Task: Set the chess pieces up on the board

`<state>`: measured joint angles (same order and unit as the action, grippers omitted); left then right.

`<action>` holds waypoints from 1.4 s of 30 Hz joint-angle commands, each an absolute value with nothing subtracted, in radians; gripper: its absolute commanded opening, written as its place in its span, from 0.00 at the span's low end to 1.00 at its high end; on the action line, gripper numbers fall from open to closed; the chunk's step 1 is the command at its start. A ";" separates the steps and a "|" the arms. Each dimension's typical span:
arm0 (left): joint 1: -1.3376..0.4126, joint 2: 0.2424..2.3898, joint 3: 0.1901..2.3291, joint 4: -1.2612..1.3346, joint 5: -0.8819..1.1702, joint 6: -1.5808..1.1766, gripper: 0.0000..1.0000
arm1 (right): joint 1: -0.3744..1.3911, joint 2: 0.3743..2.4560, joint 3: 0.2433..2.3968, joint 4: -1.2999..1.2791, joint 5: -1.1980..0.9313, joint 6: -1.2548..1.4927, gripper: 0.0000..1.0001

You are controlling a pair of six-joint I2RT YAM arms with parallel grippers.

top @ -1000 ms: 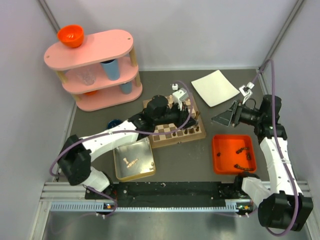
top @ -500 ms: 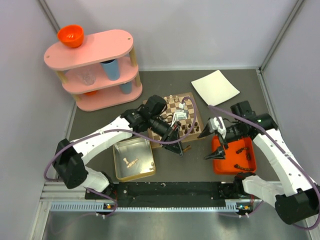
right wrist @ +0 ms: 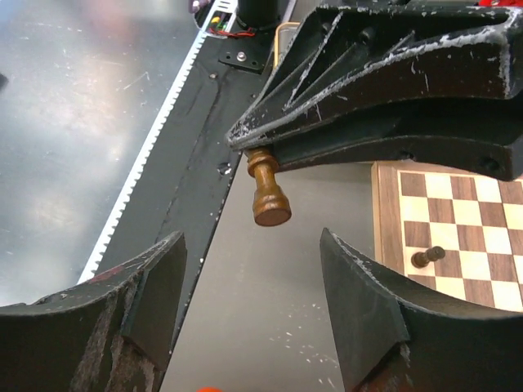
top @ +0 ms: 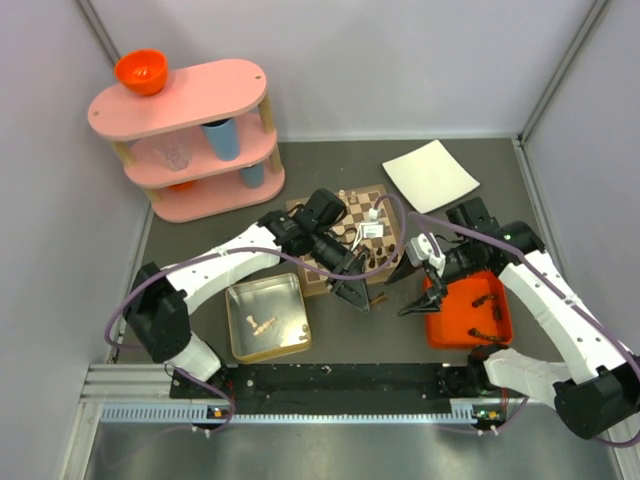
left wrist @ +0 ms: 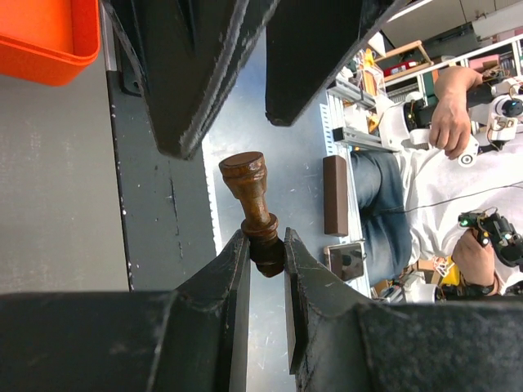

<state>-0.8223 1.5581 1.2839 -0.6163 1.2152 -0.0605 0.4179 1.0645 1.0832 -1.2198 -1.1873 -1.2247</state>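
Note:
My left gripper (left wrist: pixel 265 245) is shut on the head of a dark brown chess piece (left wrist: pixel 249 204), whose flat base points away from it. In the top view this gripper (top: pixel 355 295) hangs just off the board's (top: pixel 352 205) near right corner. My right gripper (right wrist: pixel 252 237) faces it, open, with the held piece (right wrist: pixel 267 192) just beyond its fingertips and not touching them. Seen from above, the right gripper (top: pixel 410 300) sits at the left edge of the orange tray (top: pixel 455 322). Several chess pieces stand on the board, among them a dark pawn (right wrist: pixel 429 257).
A square metal tin (top: pixel 268 318) with cream pieces lies at the front left. The orange tray holds a few dark pieces. A pink tiered shelf (top: pixel 190 140) with an orange bowl (top: pixel 140 70) stands at the back left. At the back right lies a white sheet (top: pixel 430 175).
My left arm swung off the board toward the front, carrying the dark piece. My right arm came down and left from the back right to face it, with its jaws open.

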 commanded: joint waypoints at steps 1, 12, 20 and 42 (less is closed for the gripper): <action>-0.831 1.566 1.313 -0.487 1.252 -0.138 0.00 | 0.445 1.075 1.131 -1.158 -1.272 -1.184 0.64; -0.831 1.594 1.281 -0.293 1.243 -0.302 0.00 | 0.453 1.074 1.098 -1.097 -1.295 -1.103 0.35; -0.805 1.562 1.256 -0.248 1.226 -0.345 0.20 | 0.453 1.040 1.065 -1.074 -1.229 -1.063 0.00; -0.890 1.132 0.561 0.997 0.505 -0.405 0.85 | 0.282 1.000 0.718 0.283 -1.399 0.440 0.00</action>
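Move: The left hand holds the brown chess piece by its crown end, base outward. The right hand's open fingers are about 6 cm to its right, roughly level in height and reach. From the right hand, the brown piece lies about 4 cm to its left, level with it. The brown pieces on the chessboard stand some 18 cm ahead of the right hand, 1 cm left and 20 cm lower; the orange tray is about 18 cm to its right, 5 cm ahead and 22 cm below. Rightward and slightly up, the left hand eases the piece about 2 cm in between the right fingers, which come a centimetre to meet it and shut on the base end. The left fingers then open wide and let go, the hand backing off forward, left and up while tilting some 45 degrees. The right hand, keeping its pinch, moves about 4 cm forward towards the chessboard, rolling roughly 30 degrees. ##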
